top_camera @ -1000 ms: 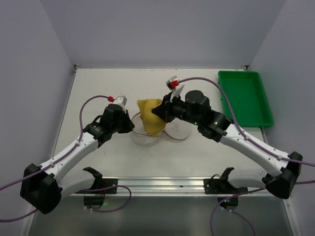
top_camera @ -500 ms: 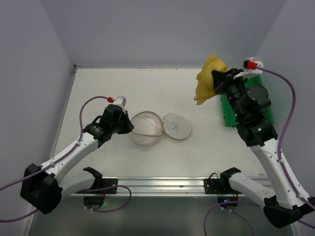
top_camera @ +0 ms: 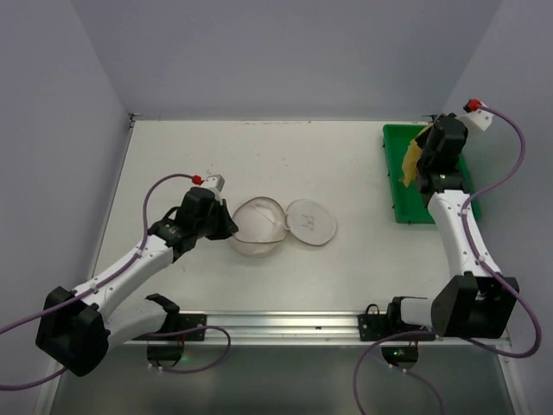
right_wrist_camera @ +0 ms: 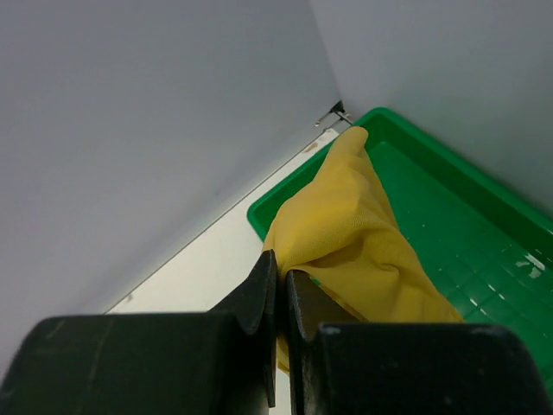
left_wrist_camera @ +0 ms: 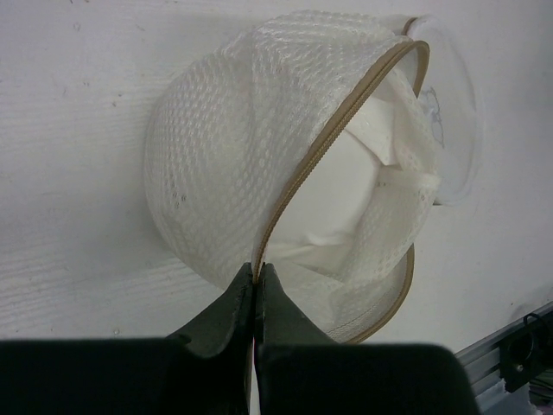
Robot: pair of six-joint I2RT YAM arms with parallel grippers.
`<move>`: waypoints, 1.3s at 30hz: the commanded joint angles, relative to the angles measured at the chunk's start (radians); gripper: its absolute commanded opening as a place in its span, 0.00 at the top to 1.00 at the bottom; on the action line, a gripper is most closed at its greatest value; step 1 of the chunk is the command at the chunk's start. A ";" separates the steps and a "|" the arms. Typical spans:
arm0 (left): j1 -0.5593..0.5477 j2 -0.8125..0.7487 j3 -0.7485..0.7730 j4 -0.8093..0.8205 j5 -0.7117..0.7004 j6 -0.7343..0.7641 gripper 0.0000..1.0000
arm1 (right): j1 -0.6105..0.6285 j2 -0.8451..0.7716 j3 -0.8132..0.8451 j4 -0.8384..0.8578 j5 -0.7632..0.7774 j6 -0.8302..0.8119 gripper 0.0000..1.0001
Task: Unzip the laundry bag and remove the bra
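Observation:
The cream mesh laundry bag [top_camera: 257, 226] lies open in the middle of the table, its round lid [top_camera: 311, 221] with a dark symbol flipped to the right. My left gripper [top_camera: 232, 226] is shut on the bag's tan zipper edge [left_wrist_camera: 328, 134] at its left rim; in the left wrist view the bag [left_wrist_camera: 225, 164] gapes with white lining showing. My right gripper [top_camera: 425, 149] is shut on the mustard-yellow bra [top_camera: 410, 161], which hangs over the green tray's left side. The right wrist view shows the bra [right_wrist_camera: 354, 233] draped from the gripper [right_wrist_camera: 282, 275] into the tray.
The green plastic tray [top_camera: 449, 197] sits at the table's back right, against the right wall [top_camera: 510, 95]; its ribbed floor [right_wrist_camera: 484, 242] shows in the right wrist view. A metal rail [top_camera: 276, 324] runs along the near edge.
The right arm carried the bra from above the bag, across to the right, and now holds it over the green tray. The left gripper has stayed on the bag's zipper edge.

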 commanded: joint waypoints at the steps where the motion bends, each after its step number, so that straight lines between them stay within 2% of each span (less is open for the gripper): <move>1: 0.008 -0.007 -0.012 0.054 0.049 -0.011 1.00 | -0.011 0.073 0.038 0.166 0.130 0.049 1.00; 7: 0.008 0.007 -0.013 0.063 0.066 -0.012 1.00 | -0.019 0.266 0.122 0.217 0.228 0.046 1.00; 15: 0.008 0.016 -0.004 0.060 0.063 -0.012 1.00 | -0.049 0.484 0.255 0.264 0.067 0.046 1.00; 18: 0.008 0.030 0.002 0.060 0.064 -0.012 1.00 | -0.062 0.570 0.324 0.212 0.073 0.073 1.00; 20: 0.010 0.035 0.003 0.062 0.066 -0.011 1.00 | -0.091 0.604 0.372 0.125 0.060 0.154 0.98; 22: 0.008 0.042 0.003 0.063 0.066 -0.011 1.00 | -0.124 0.636 0.381 0.059 0.017 0.240 0.92; 24: 0.008 0.045 0.000 0.067 0.064 -0.009 1.00 | -0.141 0.645 0.378 0.034 -0.012 0.282 0.65; 25: 0.008 0.045 -0.003 0.068 0.064 -0.009 1.00 | -0.151 0.645 0.374 -0.008 -0.019 0.296 0.46; 27: 0.008 0.044 -0.001 0.068 0.064 -0.008 1.00 | -0.151 0.633 0.375 -0.039 -0.006 0.294 0.36; 30: 0.008 0.033 -0.001 0.065 0.066 -0.006 1.00 | -0.151 0.595 0.372 -0.107 0.006 0.294 0.27; 35: 0.008 0.009 -0.001 0.065 0.053 -0.008 1.00 | -0.134 0.452 0.357 -0.223 -0.031 0.270 0.23; 39: 0.008 0.006 0.003 0.068 0.046 -0.005 1.00 | -0.077 0.276 0.236 -0.219 -0.091 0.210 0.21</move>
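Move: Ahead and to the right of the right hand, which holds the yellow bra, lies the green bin: its middle some 10 cm farther out, 16 cm to the right and 29 cm below. The bin's far left part is about 20 cm ahead, 8 cm right and 30 cm below the hand. The bag's open lid lies about 9 cm back, 26 cm left and 33 cm down. From the left hand the bin's middle is some 27 cm ahead, 65 cm right and 7 cm below. Carrying the bra out over the green bin's far left part, the right hand goes forward about 14 cm and down about 12, edging right, then opens wide and lets go while drawing back and still sinking a few centimetres. It then backs off further and rises some 4 cm with a slight leftward swing, fingers open and tipped about 15 degrees further down. The left hand keeps its pinch on the laundry bag's zipped rim. ##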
